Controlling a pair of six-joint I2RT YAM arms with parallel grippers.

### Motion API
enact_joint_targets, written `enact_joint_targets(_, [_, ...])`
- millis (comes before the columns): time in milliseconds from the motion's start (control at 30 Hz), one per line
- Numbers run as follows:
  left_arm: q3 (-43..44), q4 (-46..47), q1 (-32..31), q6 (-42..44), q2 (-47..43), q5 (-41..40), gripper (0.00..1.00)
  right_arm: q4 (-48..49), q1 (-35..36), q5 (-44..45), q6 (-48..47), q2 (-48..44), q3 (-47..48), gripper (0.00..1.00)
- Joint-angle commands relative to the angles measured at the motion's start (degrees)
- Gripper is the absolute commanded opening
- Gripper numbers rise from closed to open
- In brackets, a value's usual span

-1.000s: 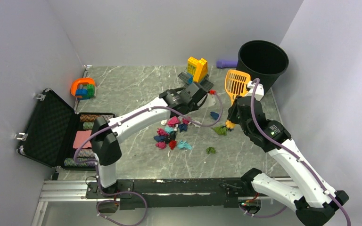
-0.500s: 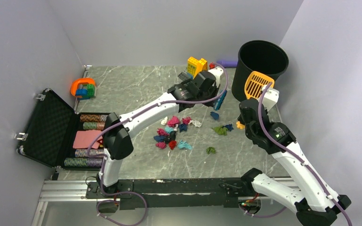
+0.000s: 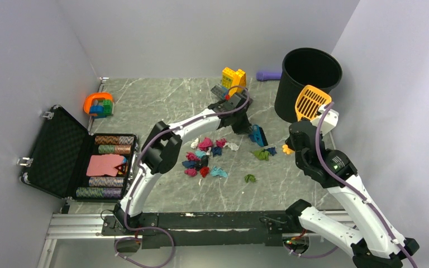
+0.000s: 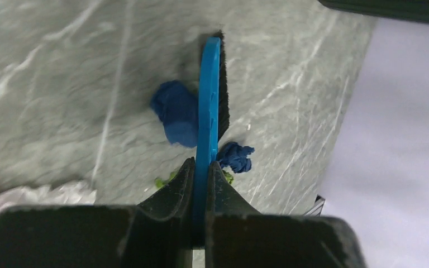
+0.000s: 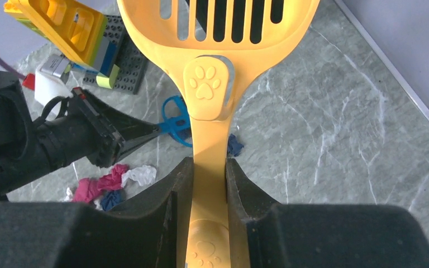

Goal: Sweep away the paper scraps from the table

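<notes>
Several coloured paper scraps [image 3: 204, 156] lie bunched mid-table [image 3: 162, 106], with loose green [image 3: 261, 154] and dark blue [image 3: 271, 151] ones to their right. My left gripper [image 3: 243, 124] is shut on a small blue hand brush [image 3: 257, 135], its bristles down on the marble. In the left wrist view the brush [image 4: 208, 111] stands edge-on between a dark blue scrap [image 4: 176, 111] and another [image 4: 236, 156], with the jaws [image 4: 202, 167] clamped on its handle. My right gripper [image 5: 209, 167] is shut on an orange slotted scoop [image 5: 218, 33], held above the table's right side [image 3: 311, 102].
A black bin [image 3: 310, 75] stands at the back right, with a purple object [image 3: 268, 75] beside it. A yellow-blue brick build [image 3: 233, 81] sits just behind the brush. An open black case [image 3: 56, 153] lies at the left, and an orange toy [image 3: 98, 104] at the back left.
The left arm swung right toward the bin, then came back down, setting the brush on the table right of the scrap pile. The right arm carried the scoop rightward.
</notes>
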Motion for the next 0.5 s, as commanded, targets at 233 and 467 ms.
enact_joint_targets(233, [-12.7,-24.01,3.25,-3.99,-19.28,-23.72,0.0,1.35,-0.24,-0.17,0.9,-0.99,-0.7,0.0])
enact_joint_targets(467, [-16.9,-18.55,2.26,6.11,-27.61,-19.23,0.0,3.44,-0.3,-1.04,0.17,-0.23,-1.07,0.0])
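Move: The left hand holds the blue brush, its bristles on the right side of the big blue scrap, which lies about 5 cm right, 2 cm ahead and 9 cm below. The pile it goes to starts with a white scrap 7 cm left and 4 cm back, then a pink scrap 12 cm left and 3 cm back; the green scrap is 7 cm right, 8 cm back. From the right hand, the big blue scrap is 12 cm left, 13 cm ahead, 26 cm below. Sweep the brush left in one quick stroke of about 16 cm, dipping a centimetre at first to drive the big blue scrap along towards the pile, then lifting some 5 cm as it goes and easing back slightly. Keep the grip on the handle and turn the wrist some 30 degrees, so the fingers point more steeply down and swing counter-clockwise. ##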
